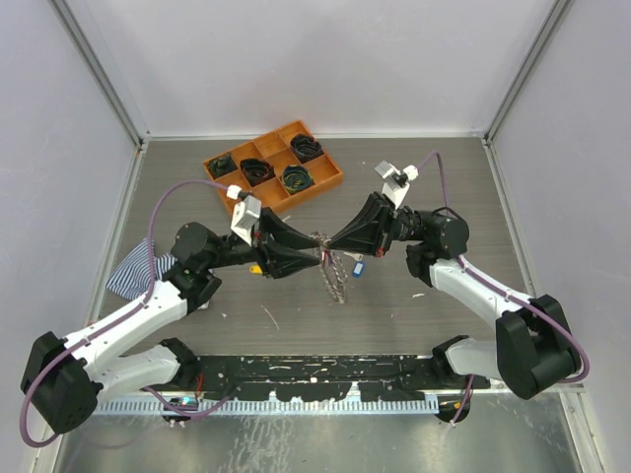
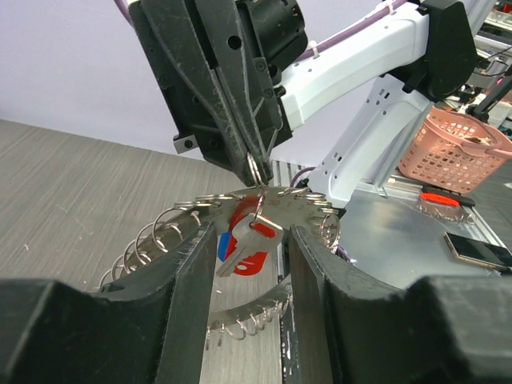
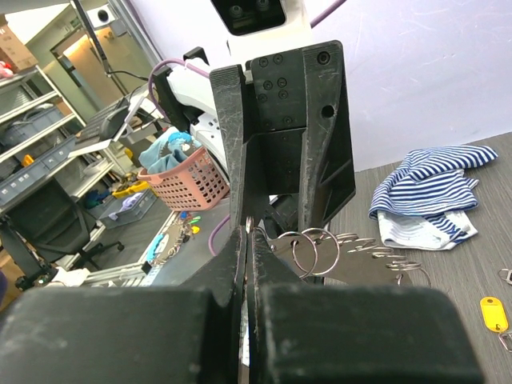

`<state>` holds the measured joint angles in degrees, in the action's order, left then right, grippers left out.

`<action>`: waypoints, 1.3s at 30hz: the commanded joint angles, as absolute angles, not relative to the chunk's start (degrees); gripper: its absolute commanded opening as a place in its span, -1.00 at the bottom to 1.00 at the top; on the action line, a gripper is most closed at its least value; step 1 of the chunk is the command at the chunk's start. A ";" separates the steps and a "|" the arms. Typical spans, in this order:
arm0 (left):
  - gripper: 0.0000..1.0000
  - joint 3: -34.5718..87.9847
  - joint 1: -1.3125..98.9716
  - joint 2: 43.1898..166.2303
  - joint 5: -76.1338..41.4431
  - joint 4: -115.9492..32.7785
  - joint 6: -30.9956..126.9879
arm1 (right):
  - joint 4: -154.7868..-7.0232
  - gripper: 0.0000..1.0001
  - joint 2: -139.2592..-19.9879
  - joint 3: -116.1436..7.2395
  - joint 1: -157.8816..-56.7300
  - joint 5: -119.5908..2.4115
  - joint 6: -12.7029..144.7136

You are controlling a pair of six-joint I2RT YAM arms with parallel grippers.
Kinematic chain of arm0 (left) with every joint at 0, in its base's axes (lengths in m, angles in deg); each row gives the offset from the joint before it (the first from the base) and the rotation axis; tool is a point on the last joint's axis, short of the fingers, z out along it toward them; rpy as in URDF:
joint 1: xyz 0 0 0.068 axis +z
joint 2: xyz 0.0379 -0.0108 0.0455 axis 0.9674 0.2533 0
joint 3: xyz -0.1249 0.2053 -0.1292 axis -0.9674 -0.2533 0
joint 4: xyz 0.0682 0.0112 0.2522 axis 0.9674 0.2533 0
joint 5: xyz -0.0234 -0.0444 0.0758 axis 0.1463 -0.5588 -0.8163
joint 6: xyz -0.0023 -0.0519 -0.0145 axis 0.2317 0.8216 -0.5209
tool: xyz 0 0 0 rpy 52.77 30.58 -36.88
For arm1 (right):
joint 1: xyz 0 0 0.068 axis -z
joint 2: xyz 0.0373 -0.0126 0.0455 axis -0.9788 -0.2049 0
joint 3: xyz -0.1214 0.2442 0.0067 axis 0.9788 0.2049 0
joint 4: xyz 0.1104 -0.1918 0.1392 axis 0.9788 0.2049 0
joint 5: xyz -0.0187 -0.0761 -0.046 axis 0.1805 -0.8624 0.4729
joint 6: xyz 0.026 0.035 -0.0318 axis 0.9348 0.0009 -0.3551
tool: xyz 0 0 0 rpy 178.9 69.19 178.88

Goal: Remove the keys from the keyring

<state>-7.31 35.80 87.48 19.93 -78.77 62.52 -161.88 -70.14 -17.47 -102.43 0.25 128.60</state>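
The keyring (image 1: 336, 276), a flat metal ring fringed with small split rings, hangs above the table's middle between the two arms. My right gripper (image 1: 330, 243) is shut on a small ring at its top edge, shown in the right wrist view as fingers (image 3: 232, 264) pressed together beside the keyring (image 3: 364, 268). One of the keys (image 2: 240, 244), silver with a red tag, dangles from that ring. My left gripper (image 2: 250, 232) is open around it, a finger on either side and neither touching. A blue tag (image 2: 222, 248) sits behind the red one.
An orange tray (image 1: 333, 179) holding black coiled bundles stands at the back. A striped cloth (image 1: 133, 271) lies at the left edge. A yellow tag (image 1: 256, 267) lies under the left arm. A blue tag (image 1: 358, 266) shows beside the hanging ring.
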 commanded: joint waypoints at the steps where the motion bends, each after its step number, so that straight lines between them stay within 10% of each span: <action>1: -0.16 -4.42 35.03 87.25 20.77 -84.35 61.99 | -167.22 -0.99 -69.67 -18.05 -102.22 -2.07 129.24; 10: -0.26 -3.81 33.64 88.10 20.50 -84.32 62.26 | -166.86 -0.99 -69.79 -18.03 -102.25 -2.07 129.06; 22: -0.98 -3.70 33.38 88.35 19.19 -83.23 62.82 | -166.59 -0.98 -69.61 -17.97 -102.18 -1.91 128.97; 39: -1.00 -8.47 33.31 86.56 13.14 -72.98 63.15 | -157.80 -0.98 -68.26 -18.25 -98.83 -0.90 123.28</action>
<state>-6.90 33.44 88.55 16.89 -77.09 65.26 -160.74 -70.22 -17.47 -101.07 -0.65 128.58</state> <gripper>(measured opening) 0.005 0.036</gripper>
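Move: The silver key with its red tag hangs between and just past the left hand's open fingers, level fore and aft, some 2 cm to the right and 1 cm below. The pinched rim of the keyring is about 4 cm right, 1 cm ahead and 3 cm above the left hand. A blue tag on the table lies roughly 5 cm ahead, 8 cm right and 18 cm below the left hand. From the right hand the key is about 2 cm left, 1 cm back, 4 cm lower. Easing about 1 cm each back, up and to the right, the left hand shuts its nearly half-open fingers fully on the hanging key. Then it sinks about 1 cm and creeps forward, its wrist turning some 5 degrees. The right fingers keep their pinch on the keyring's rim, holding still until a late shift of about 1 cm forward. ##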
